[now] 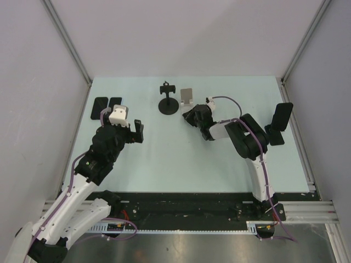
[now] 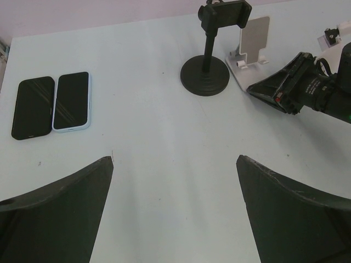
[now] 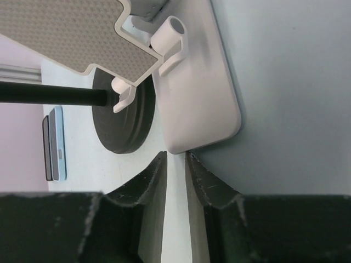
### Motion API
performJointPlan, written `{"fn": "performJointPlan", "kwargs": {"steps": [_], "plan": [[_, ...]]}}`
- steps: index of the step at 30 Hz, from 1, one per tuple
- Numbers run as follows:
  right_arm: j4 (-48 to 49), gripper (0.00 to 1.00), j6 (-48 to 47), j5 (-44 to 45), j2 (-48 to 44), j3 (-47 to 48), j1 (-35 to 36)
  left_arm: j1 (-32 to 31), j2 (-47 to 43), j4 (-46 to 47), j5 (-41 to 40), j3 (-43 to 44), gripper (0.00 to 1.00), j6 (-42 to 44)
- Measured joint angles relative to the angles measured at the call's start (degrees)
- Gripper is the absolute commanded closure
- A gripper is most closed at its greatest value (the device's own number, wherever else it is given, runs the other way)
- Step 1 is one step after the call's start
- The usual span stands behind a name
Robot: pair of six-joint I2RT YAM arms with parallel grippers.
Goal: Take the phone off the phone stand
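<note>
A dark phone (image 1: 283,116) leans upright on a black phone stand (image 1: 275,136) at the table's right edge, seen only in the top view. My right gripper (image 1: 190,114) is well left of it, slightly open. Its narrow fingertips (image 3: 175,155) sit at the corner of an empty white stand's base (image 3: 203,82); I cannot tell whether they pinch it. My left gripper (image 1: 124,127) hovers over the left half of the table, wide open (image 2: 174,159), with only bare table between its fingers.
A black round-based clamp stand (image 1: 168,103) stands empty beside the white stand (image 1: 187,96). Two phones (image 2: 33,107) (image 2: 72,102) lie flat side by side at the far left. Walls and aluminium posts enclose the table.
</note>
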Motion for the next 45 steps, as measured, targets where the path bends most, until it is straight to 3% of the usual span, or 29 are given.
{"fn": "performJointPlan", "kwargs": {"steps": [13, 19, 23, 31, 38, 45], "plan": [[2.43, 0.67, -1.90, -2.60, 3.50, 4.35, 0.04, 0.00, 0.11, 0.00, 0.00, -0.02, 0.00, 0.02], [-1.75, 0.61, -5.90, -4.11, 1.73, 4.68, 0.22, 0.00, 0.11, 0.00, 0.04, -0.02, 0.00, 0.04], [-9.44, 0.57, -11.34, -5.31, -4.00, 3.41, 0.74, 0.00, 0.11, 0.00, 0.04, -0.02, 0.00, 0.04], [-23.85, 0.41, -25.70, -3.82, -26.29, -2.47, -0.13, 0.00, -1.86, 0.00, 0.00, -0.04, 0.00, 0.13], [-37.48, 0.33, -37.05, 2.05, -42.88, -5.66, -10.99, 0.00, -4.15, 0.09, 0.04, -0.04, 0.00, 0.13], [-46.23, 0.25, -41.75, 0.68, -52.81, -6.43, -32.98, 0.00, -4.61, 0.22, 0.11, -0.04, 0.00, 0.13]]}}
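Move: The phone on the black stand lies far from the right gripper: about 43 cm to its right, 8 cm back and 7 cm higher. The white phone stand is right at the fingertips, its middle some 5 cm straight ahead; the round black stand is about 6 cm ahead and 9 cm left. From the left gripper that phone is roughly 65 cm right, 15 cm ahead and 16 cm lower. Keep the right fingertips against the near edge of the white stand and nudge it forward and left by barely 2 cm. Then back off, lift about 20 cm clear and sweep fast some 35 cm to the right towards the phone on the black stand, opening the fingers and rolling the wrist nearly 40 degrees, right side up. Raise the left gripper about 2 cm. ##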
